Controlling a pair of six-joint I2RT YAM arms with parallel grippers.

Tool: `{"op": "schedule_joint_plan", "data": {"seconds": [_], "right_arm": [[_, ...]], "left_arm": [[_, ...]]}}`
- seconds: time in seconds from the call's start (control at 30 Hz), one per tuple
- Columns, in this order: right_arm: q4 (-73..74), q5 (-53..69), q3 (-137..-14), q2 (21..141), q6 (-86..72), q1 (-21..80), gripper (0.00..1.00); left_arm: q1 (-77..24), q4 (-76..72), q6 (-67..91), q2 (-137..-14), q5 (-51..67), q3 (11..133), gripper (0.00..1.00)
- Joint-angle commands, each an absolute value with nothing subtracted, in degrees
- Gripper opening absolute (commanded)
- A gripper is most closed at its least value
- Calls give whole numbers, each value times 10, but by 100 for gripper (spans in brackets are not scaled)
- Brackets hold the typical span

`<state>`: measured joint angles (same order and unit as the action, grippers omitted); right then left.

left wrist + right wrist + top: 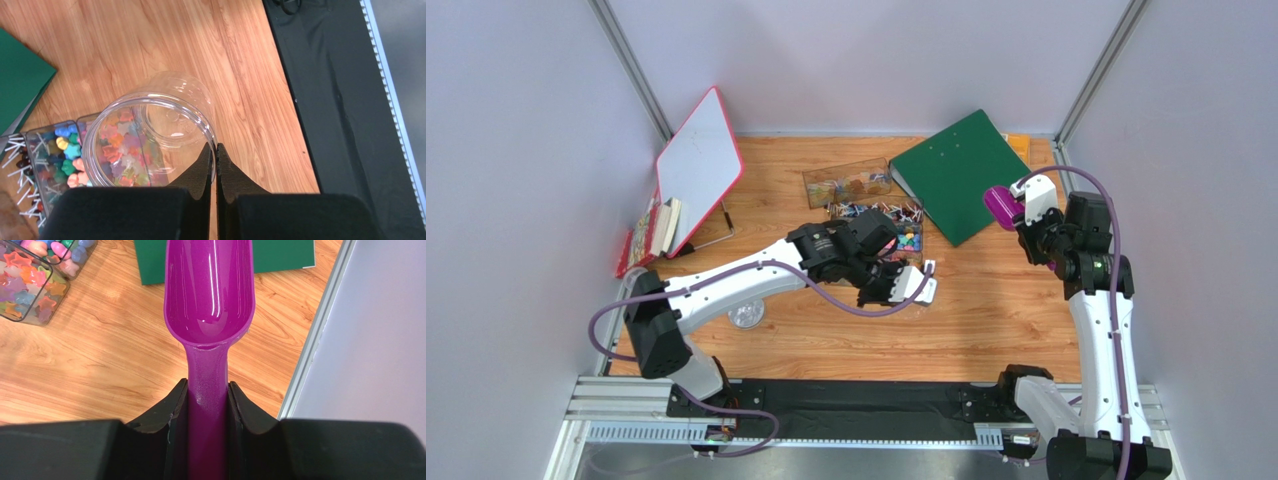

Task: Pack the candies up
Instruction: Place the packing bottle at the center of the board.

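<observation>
The candies (67, 150) lie in a clear compartment box, bright stars and blobs; they also show in the overhead view (909, 240) and at the right wrist view's top left (30, 280). A clear plastic jar (150, 107) hangs in the air near that box with bare wood showing through its bottom. My left gripper (216, 146) is shut, pinching the jar's rim wall between its fingertips, and sits mid-table (906, 285). My right gripper (207, 385) is shut on the handle of the purple scoop (210, 290), whose bowl holds nothing. It hovers at the right (1031, 225) with the scoop (1000, 205) pointing left.
A green folder (956, 170) lies at the back right. A red-rimmed whiteboard (698, 165) leans over books (651, 235) at the left. Another clear box (846, 183) and loose pins (876, 210) lie behind the candies. A clear round lid (746, 317) rests near the left arm.
</observation>
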<state>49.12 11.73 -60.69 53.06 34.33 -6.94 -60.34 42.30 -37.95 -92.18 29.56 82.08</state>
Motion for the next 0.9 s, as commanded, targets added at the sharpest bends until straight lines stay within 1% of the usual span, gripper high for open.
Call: {"op": "schedule_joint_plan", "data": {"seconds": [0.0,0.13,0.43,0.47,0.53,0.57,0.67,0.73,0.8,0.87], "right_arm": [[478,148,-612,539,334,-72,0],[473,156,-623,553,334,-69,0],[479,166,-619,539,376,-62,0],[487,176,-619,537,381,-62,0],[497,192,-618,528,398,-60,0],[505,202,-617,526,404,-58,0],[529,236,-624,522,439,-52,0],[548,258,-645,533,477,-43,0],[595,303,-672,553,511,-36,0],[656,335,-721,596,558,-28,0]], "left_arm": [[-602,475,-415,-896,297,770,0],[-602,467,-410,-903,261,727,0],[-602,443,-390,-932,206,703,0],[-602,443,-390,-933,203,704,3],[-602,443,-388,-933,200,709,18],[-604,444,-384,-930,198,712,33],[-604,455,-386,-897,189,729,44],[-604,464,-388,-877,177,751,47],[-601,459,-397,-851,140,771,48],[-575,440,-393,-825,121,776,50]]}}
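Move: Near the board's center, the bare spot for the packing bottle lies about 2 cm ahead of the left hand, 5 cm to its left and 18 cm below. From that hand, the candy box's middle is about 20 cm ahead and 5 cm left; the clear lid is roughly 5 cm ahead and 30 cm left, both some 17 cm lower. From the right hand, the spot lies about 10 cm back, 29 cm left and 22 cm below. Lowering the bottle by the pinched rim, the left hand goes down about 9 cm and 6 cm left to the board, tilting its fingers some 15 degrees nearer to straight down. There it opens, then starts rising with a slight forward drift. The right hand keeps its hold on the scoop and late on swings about 5 cm left, turning counter-clockwise. ##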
